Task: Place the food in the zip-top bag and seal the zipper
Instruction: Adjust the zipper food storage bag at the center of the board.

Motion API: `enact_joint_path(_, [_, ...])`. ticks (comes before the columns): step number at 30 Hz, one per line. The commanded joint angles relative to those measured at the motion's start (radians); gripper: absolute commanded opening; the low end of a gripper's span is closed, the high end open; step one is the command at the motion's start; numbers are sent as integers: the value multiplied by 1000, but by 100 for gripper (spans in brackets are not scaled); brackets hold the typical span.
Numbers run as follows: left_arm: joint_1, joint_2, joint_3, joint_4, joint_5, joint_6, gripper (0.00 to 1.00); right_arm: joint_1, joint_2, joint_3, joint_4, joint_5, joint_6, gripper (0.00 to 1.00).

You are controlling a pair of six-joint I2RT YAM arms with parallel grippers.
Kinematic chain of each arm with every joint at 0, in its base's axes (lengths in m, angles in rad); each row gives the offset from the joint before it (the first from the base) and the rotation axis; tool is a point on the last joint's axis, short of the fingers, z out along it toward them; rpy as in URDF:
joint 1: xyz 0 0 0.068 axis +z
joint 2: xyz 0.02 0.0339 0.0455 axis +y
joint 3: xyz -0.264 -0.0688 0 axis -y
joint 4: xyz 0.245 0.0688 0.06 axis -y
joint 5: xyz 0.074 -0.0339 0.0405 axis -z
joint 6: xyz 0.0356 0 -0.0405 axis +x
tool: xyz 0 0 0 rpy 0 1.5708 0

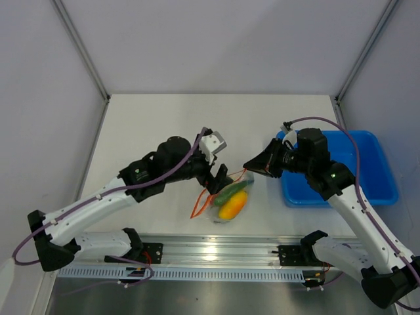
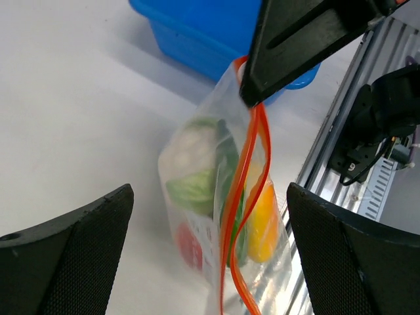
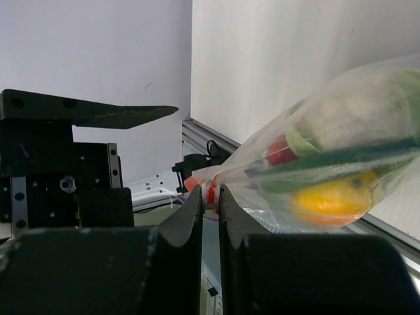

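The zip-top bag (image 1: 228, 199) hangs tilted just over the table, with the food inside: a yellow-orange fruit (image 1: 233, 207), green pieces (image 2: 191, 186) and a red bit (image 2: 188, 245). My right gripper (image 3: 210, 195) is shut on the upper end of the orange-red zipper (image 2: 247, 177) and holds the bag up by it. In the left wrist view the zipper's two strips lie together near that grip and part lower down. My left gripper (image 2: 210, 259) is open wide, with one finger on each side of the bag and touching neither side.
A blue tray (image 1: 374, 172) stands on the table to the right, behind the right arm. The aluminium rail (image 1: 216, 249) with both arm bases runs along the near edge, close under the bag. White walls enclose the table on three sides.
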Motion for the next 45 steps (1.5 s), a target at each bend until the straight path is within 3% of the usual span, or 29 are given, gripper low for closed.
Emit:
enact_joint_path(1, [-32,73,81,61,3,112,99,12,-17,38,19,5,12,0])
enact_joint_path(7, [-95,168,146,73,-16,126,100,15,-37,12,27,35,37,0])
enact_joint_path(10, [-135,184,103,110,-124,91,100,15,-53,-1,36,51,54,0])
enact_joint_path(14, [-225,195,29,202,-370,78,100,15,-60,-12,42,61,72,0])
enact_joint_path(15, [-242,201,20,217,-488,80,99,13,-63,-17,45,62,75,0])
enact_joint_path(18, [-256,239,0,236,-584,16,99,13,-69,-29,56,64,86,0])
enact_joint_path(22, [-258,282,-6,238,-599,-18,98,15,-77,-43,65,75,100,0])
enact_joint_path(25, [-256,297,-6,224,-580,-32,91,13,-79,-46,56,76,91,0])
enact_joint_path(28, [-243,276,-20,231,-528,-49,68,15,-80,-48,46,85,72,1])
enact_joint_path(29, [-227,270,-23,227,-477,-55,49,15,-79,-52,46,82,68,3])
enact_joint_path(32, [-183,248,-29,208,-327,-76,22,13,-76,-63,62,68,60,31])
enact_joint_path(33, [-174,245,-31,202,-302,-96,18,15,-73,-61,58,61,54,45])
enact_joint_path(36, [-134,224,-49,184,-218,-130,1,13,-68,-46,24,59,16,69])
enact_joint_path(38, [-108,202,-64,182,-182,-141,0,12,-69,-40,6,53,-47,74])
enact_joint_path(41, [-73,175,-77,172,-68,-158,1,4,-74,-29,-52,50,-160,99])
enact_joint_path(45, [-14,159,-73,155,116,-169,1,-4,-106,-70,-60,90,-276,99])
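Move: The zipper stretch to be pinched lies about 5 cm to the open left hand's right, 1 cm back and some 4 cm below. Below that hand, inside the bag, the green vegetable is roughly 3 cm right, 1 cm ahead and 12 cm down; the yellow food is about 4 cm right, 3 cm back and 14 cm down. The right hand still grips the zipper's end, with that stretch about 3 cm left, 2 cm back and 4 cm below. The left hand dips about 8 cm while going right, pinching the zipper; then the right fingers open, releasing it. ##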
